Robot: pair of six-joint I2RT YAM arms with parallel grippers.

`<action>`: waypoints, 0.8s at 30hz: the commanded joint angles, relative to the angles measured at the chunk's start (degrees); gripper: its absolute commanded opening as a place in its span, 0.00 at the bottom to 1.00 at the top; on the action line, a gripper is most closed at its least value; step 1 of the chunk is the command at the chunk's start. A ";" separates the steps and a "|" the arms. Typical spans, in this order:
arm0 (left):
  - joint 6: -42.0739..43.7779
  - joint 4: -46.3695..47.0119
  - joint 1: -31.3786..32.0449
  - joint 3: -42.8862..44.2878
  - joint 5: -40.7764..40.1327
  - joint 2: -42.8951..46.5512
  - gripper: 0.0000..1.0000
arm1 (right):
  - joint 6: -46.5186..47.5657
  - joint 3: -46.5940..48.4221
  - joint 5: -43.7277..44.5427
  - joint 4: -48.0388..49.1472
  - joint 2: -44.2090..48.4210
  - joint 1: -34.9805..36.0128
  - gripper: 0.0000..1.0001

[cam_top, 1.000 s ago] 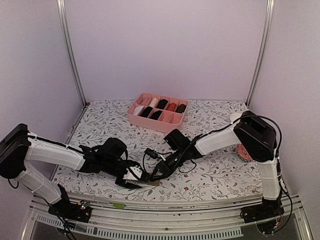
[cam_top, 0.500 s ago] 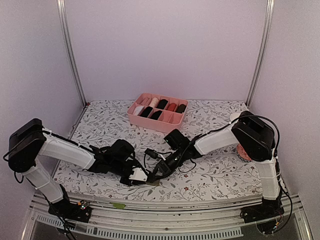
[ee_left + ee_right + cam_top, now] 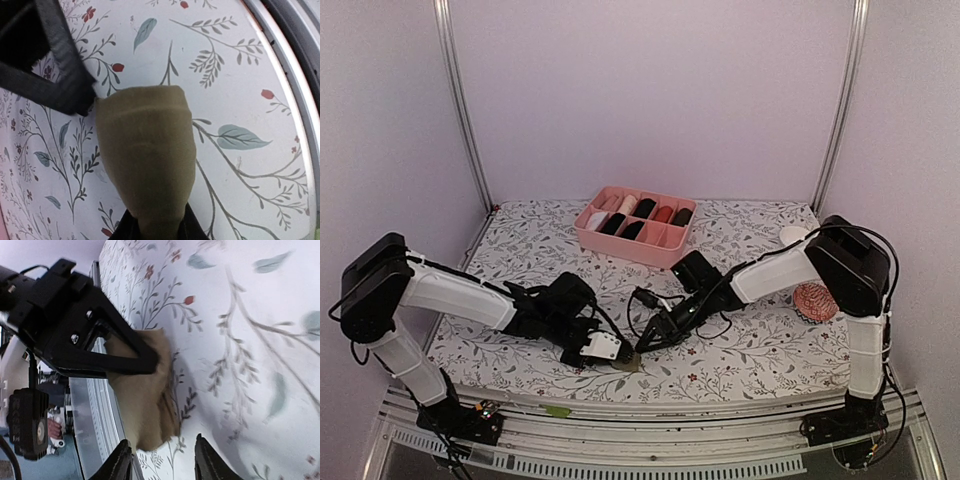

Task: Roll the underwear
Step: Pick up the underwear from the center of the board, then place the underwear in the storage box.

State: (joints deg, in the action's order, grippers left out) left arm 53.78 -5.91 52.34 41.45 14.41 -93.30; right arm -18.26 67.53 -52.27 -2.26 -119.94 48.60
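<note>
The olive-brown underwear (image 3: 145, 160) lies as a small rolled bundle on the floral table near its front edge. The top view shows the underwear (image 3: 631, 363) as a small patch between the two arms. My left gripper (image 3: 157, 229) is shut on its narrow end, and the fabric tapers into the jaws. The left gripper (image 3: 616, 352) reaches in from the left. My right gripper (image 3: 162, 440) stands open just off the bundle (image 3: 142, 400) with nothing between its fingers. In the top view the right gripper (image 3: 647, 343) sits right of the bundle.
A pink divided box (image 3: 670, 241) holding several rolled items stands at the back centre. A red-and-white patterned ball (image 3: 814, 300) lies at the right by the right arm. The table's metal front rail (image 3: 295, 85) runs close beside the bundle.
My left gripper has moved right and closed on the olive-brown underwear. My right gripper has opened, let go of it and drawn back a little to the right.
</note>
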 commanded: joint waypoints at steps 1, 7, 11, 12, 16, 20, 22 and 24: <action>-4.46 -14.80 -3.65 2.80 5.72 2.15 0.00 | -1.54 -4.52 5.94 0.49 9.79 -5.48 0.46; -17.44 -28.81 -12.74 22.69 12.68 -2.34 0.00 | -3.01 -11.41 14.34 0.11 23.19 -11.58 0.70; -24.99 -34.72 -18.71 39.83 15.86 -7.99 0.00 | -4.27 -13.71 20.37 -1.41 30.16 -13.84 0.86; -25.86 -35.37 -19.32 43.72 14.97 -9.47 0.00 | -4.47 -14.04 21.95 -2.06 31.75 -14.20 0.88; -33.74 -36.00 -21.13 61.14 6.47 -18.03 0.00 | -6.38 -15.25 27.43 -3.70 37.19 -14.84 0.92; -41.47 -34.12 -20.87 74.82 -4.39 -27.43 0.00 | -8.34 -16.46 32.41 -5.20 41.48 -14.92 1.00; -43.76 -32.17 -20.20 78.85 -11.85 -30.87 0.00 | -9.03 -16.84 34.74 -6.49 43.02 -14.93 0.99; -45.10 -30.58 -18.99 81.94 -18.53 -33.83 0.00 | -9.60 -16.85 37.30 -8.33 44.24 -14.91 0.99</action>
State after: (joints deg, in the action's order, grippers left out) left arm 16.01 -37.71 31.53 118.10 11.68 -121.56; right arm -25.65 51.44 -22.52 -6.66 -78.52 34.02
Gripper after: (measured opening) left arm 0.162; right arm 0.989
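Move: The left hand already grips the rolled underwear, its middle about 2 cm to the right of the finger pads and 1 cm lower. The pink box stands roughly 33 cm ahead and 3 cm to the right, about level in height; its empty front slots are some 30 cm ahead and 8 cm right. From the right hand, the box is about 31 cm ahead and 3 cm left, the underwear 3 cm back and 4 cm left. Left carries the held underwear 30 cm forward, 20 up towards the box; right opens, retreating right and up. ##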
